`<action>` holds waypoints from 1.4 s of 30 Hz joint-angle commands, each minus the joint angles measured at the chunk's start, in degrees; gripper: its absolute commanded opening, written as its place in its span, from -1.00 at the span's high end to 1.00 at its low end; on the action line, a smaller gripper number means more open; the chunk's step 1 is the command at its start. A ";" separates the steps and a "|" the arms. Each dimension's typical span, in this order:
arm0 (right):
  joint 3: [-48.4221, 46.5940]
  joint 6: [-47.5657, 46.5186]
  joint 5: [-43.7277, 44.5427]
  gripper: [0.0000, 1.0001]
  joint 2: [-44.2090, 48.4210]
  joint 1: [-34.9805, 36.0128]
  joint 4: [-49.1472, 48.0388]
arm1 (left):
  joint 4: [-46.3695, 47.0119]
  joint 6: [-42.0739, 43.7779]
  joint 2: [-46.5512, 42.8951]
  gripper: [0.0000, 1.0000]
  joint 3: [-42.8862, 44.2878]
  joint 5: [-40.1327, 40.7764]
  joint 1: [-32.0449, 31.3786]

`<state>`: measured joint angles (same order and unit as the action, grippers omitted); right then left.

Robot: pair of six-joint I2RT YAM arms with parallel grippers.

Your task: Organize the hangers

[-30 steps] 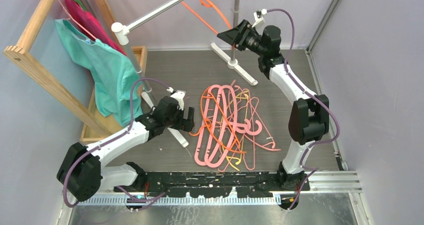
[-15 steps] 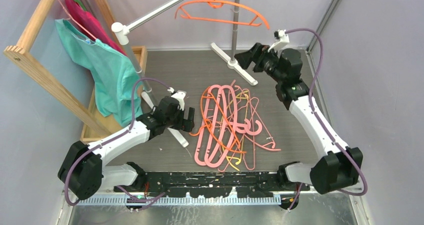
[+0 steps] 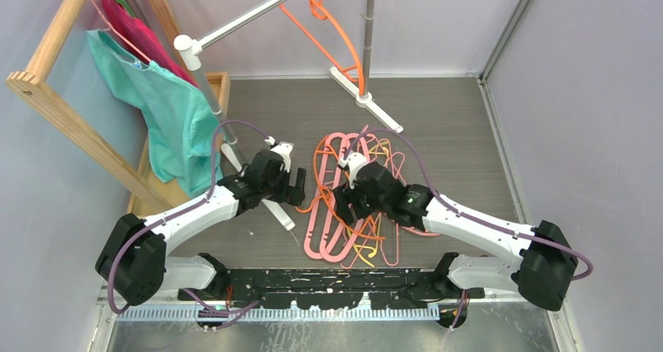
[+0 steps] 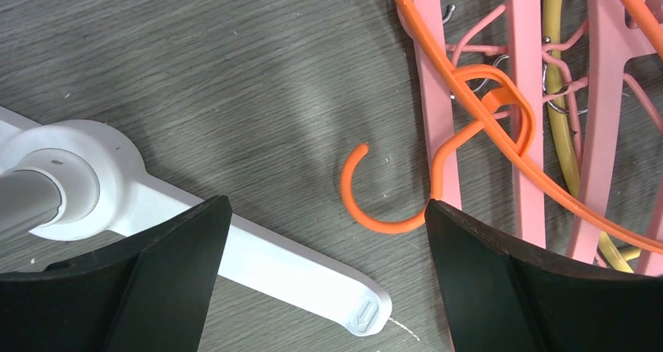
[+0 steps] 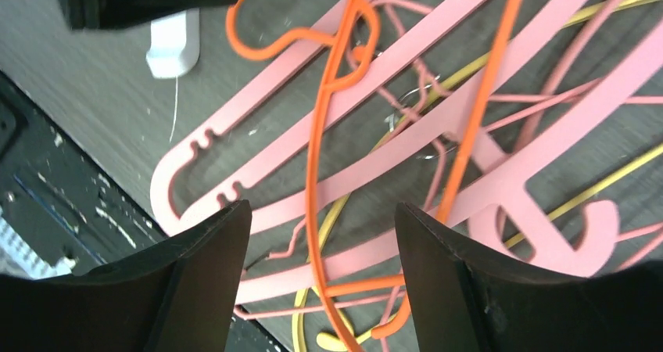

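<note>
A tangled pile of hangers (image 3: 356, 211) lies on the table's middle: thick pink ones (image 5: 406, 62), thin orange (image 5: 317, 172), thin pink and yellow ones (image 5: 340, 211). One orange hanger (image 3: 317, 9) hangs on the metal rail at the back. My right gripper (image 3: 342, 207) is open and empty, low over the pile's near left part; in its wrist view (image 5: 324, 281) a thin orange hanger runs between the fingers. My left gripper (image 3: 296, 188) is open and empty at the pile's left edge; in its wrist view (image 4: 324, 281) an orange hook (image 4: 383, 199) lies just ahead.
The rack's white foot (image 4: 258, 262) lies under my left gripper. The rail (image 3: 250, 16), its upright post (image 3: 368, 31) and second foot (image 3: 367, 98) stand at the back. A wooden frame (image 3: 70, 125) with teal (image 3: 168, 109) and magenta garments stands left, over a wooden tray (image 3: 219, 86).
My right arm has swung down from beside the rail to the pile, empty. The orange hanger stays on the rail, swinging. My left arm has hardly moved.
</note>
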<state>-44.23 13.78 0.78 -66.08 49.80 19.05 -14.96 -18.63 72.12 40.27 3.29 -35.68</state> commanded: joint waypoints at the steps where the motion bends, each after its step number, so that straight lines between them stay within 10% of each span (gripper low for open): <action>1: 1.09 -0.84 2.92 -0.44 1.20 3.08 0.37 | 1.90 -0.36 0.21 -0.95 2.13 0.40 -0.01; 23: 7.36 3.45 -2.74 0.01 -7.83 6.32 -4.97 | 2.94 -0.85 0.20 -0.96 -0.02 0.89 0.01; 31: 5.70 4.59 3.92 0.97 -3.63 6.46 -1.57 | 3.27 -1.14 0.19 -0.95 -0.90 1.01 -0.06; 42: -2.07 5.62 20.20 0.98 6.55 6.46 6.94 | 3.09 -0.72 -1.25 -0.96 -1.28 1.71 0.00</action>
<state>-41.30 18.70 13.52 -63.00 56.14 24.91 -14.39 -18.87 72.62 39.16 3.88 -35.68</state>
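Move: The orange hanger's near bar lies about 5 cm back from the open right hand, level with it sideways and some 9 cm below. The flat pink hangers' middle is about 5 cm ahead, 4 left and 10 below; the yellow hook is 9 back, 4 right and 11 below. From the left hand, that orange bar lies roughly 9 cm back, 15 right and 5 below. Right hand sinks about 8 cm, drawing back 5, pinches the orange hanger's bar, then lifts 6 cm forward-right. ##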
